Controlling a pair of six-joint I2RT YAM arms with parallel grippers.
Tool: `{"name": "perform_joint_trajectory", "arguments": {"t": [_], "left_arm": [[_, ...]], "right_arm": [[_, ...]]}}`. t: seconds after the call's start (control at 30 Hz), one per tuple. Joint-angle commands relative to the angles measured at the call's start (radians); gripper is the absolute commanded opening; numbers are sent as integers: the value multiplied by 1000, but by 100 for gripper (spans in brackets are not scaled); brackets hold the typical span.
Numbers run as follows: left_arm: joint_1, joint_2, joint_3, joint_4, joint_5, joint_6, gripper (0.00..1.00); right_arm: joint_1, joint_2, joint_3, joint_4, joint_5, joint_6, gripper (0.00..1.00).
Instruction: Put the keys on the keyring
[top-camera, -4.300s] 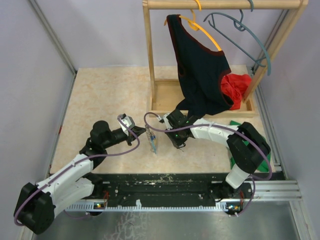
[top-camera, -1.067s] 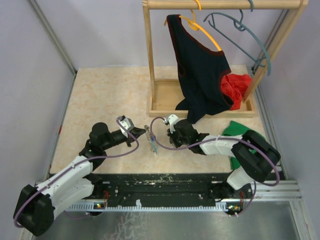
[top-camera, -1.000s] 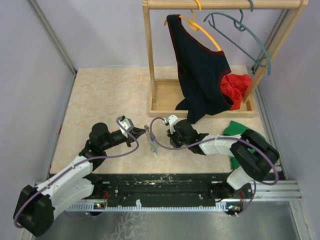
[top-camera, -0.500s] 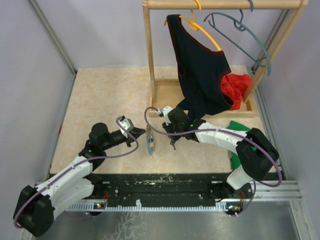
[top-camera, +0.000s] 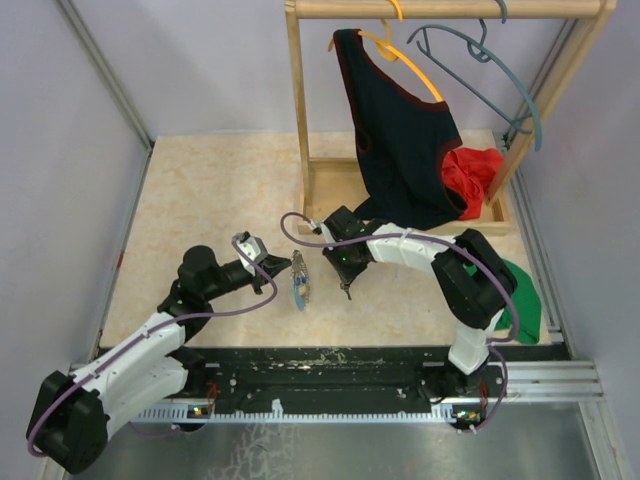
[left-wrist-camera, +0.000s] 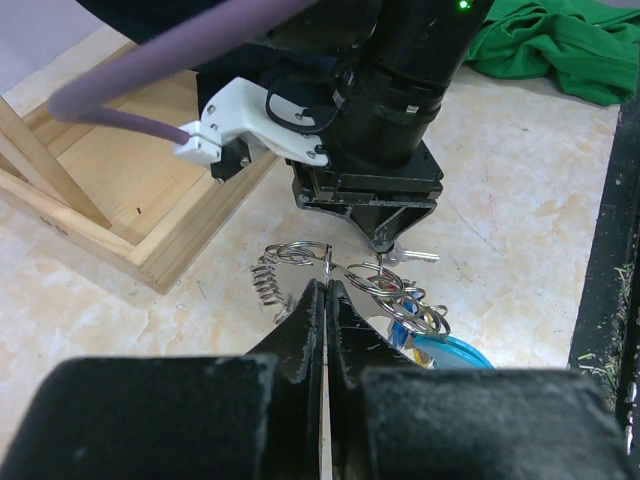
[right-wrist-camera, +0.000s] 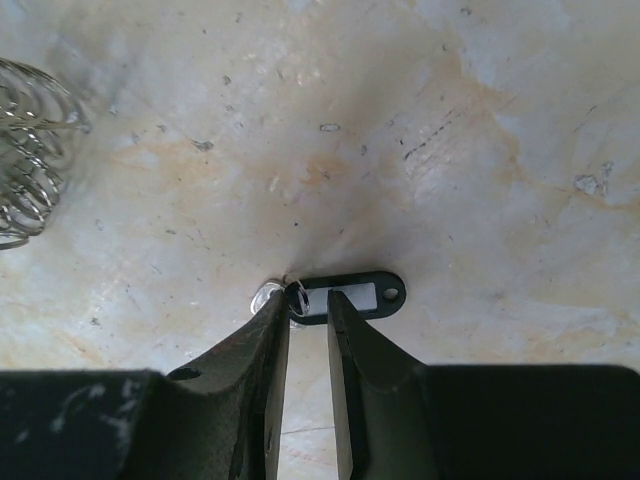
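My left gripper (top-camera: 287, 266) is shut on the thin wire of the keyring (top-camera: 298, 282), holding it just above the table. In the left wrist view the left gripper (left-wrist-camera: 327, 285) pinches the keyring's wire; the wire's coil (left-wrist-camera: 262, 278), a cluster of small rings (left-wrist-camera: 400, 295) and the light-blue section (left-wrist-camera: 452, 352) show around it. My right gripper (top-camera: 346, 288) points straight down a short way right of the keyring. In the right wrist view the right gripper (right-wrist-camera: 308, 300) stands slightly open, straddling the small ring of a key with a black tag (right-wrist-camera: 352, 297) lying flat on the table.
A wooden clothes rack (top-camera: 300, 120) stands at the back with a black top (top-camera: 395, 130) on a yellow hanger, an empty grey-blue hanger (top-camera: 490, 70) and a red cloth (top-camera: 470, 175) on its base. A green cloth (top-camera: 520, 300) lies at right. A black rail (top-camera: 330, 365) runs along the near edge.
The right gripper has moved a little left and come down over the black-tagged key, its jaws still slightly open. The left gripper keeps holding the keyring, which now hangs straighter.
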Motion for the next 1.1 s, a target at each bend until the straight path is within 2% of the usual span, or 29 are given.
{"name": "perform_joint_trajectory", "arguments": {"t": [0.0,0.43,0.57,0.63,0.8,1.07], "left_arm": [[5,-11,-3,12,15,3,1],[5,-2,1,13,19,4,1],[4,-4,1,12,18,3,1],[5,-3,0,13,18,3,1],[5,-3,1,16,18,-1,1],[5,-3,10,33,40,-19,1]], "right_arm": [[-14,25,68,-33,-19,-4,22],[-16,30,68,-18,-85,-5,10],[-16,10,64,-11,-85,-9,1],[-15,-20,47,6,-81,-11,0],[-16,-175,-80,167,-80,-36,0],[-15,-489,-367,589,-134,-98,0]]}}
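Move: The key on the black tag lies flat on the table right under the right hand's slightly open fingertips, only about 1 cm below and level both ways. The keyring hangs from the left hand, some 9 cm to the right hand's left, 2 cm back and 9 cm up; the rack's near left corner stands about 13 cm ahead and 10 cm left. From the left hand the key is some 12 cm right, 2 cm ahead and 16 cm down. Settling barely half a centimetre down beside the tabletop, the right hand shuts its narrow finger gap on the small link between key and black tag. It then rises about 6 cm, the wrist tipping some 20 degrees so the fingertips swing up towards forward-left. The left hand stays put, still pinching the keyring. ##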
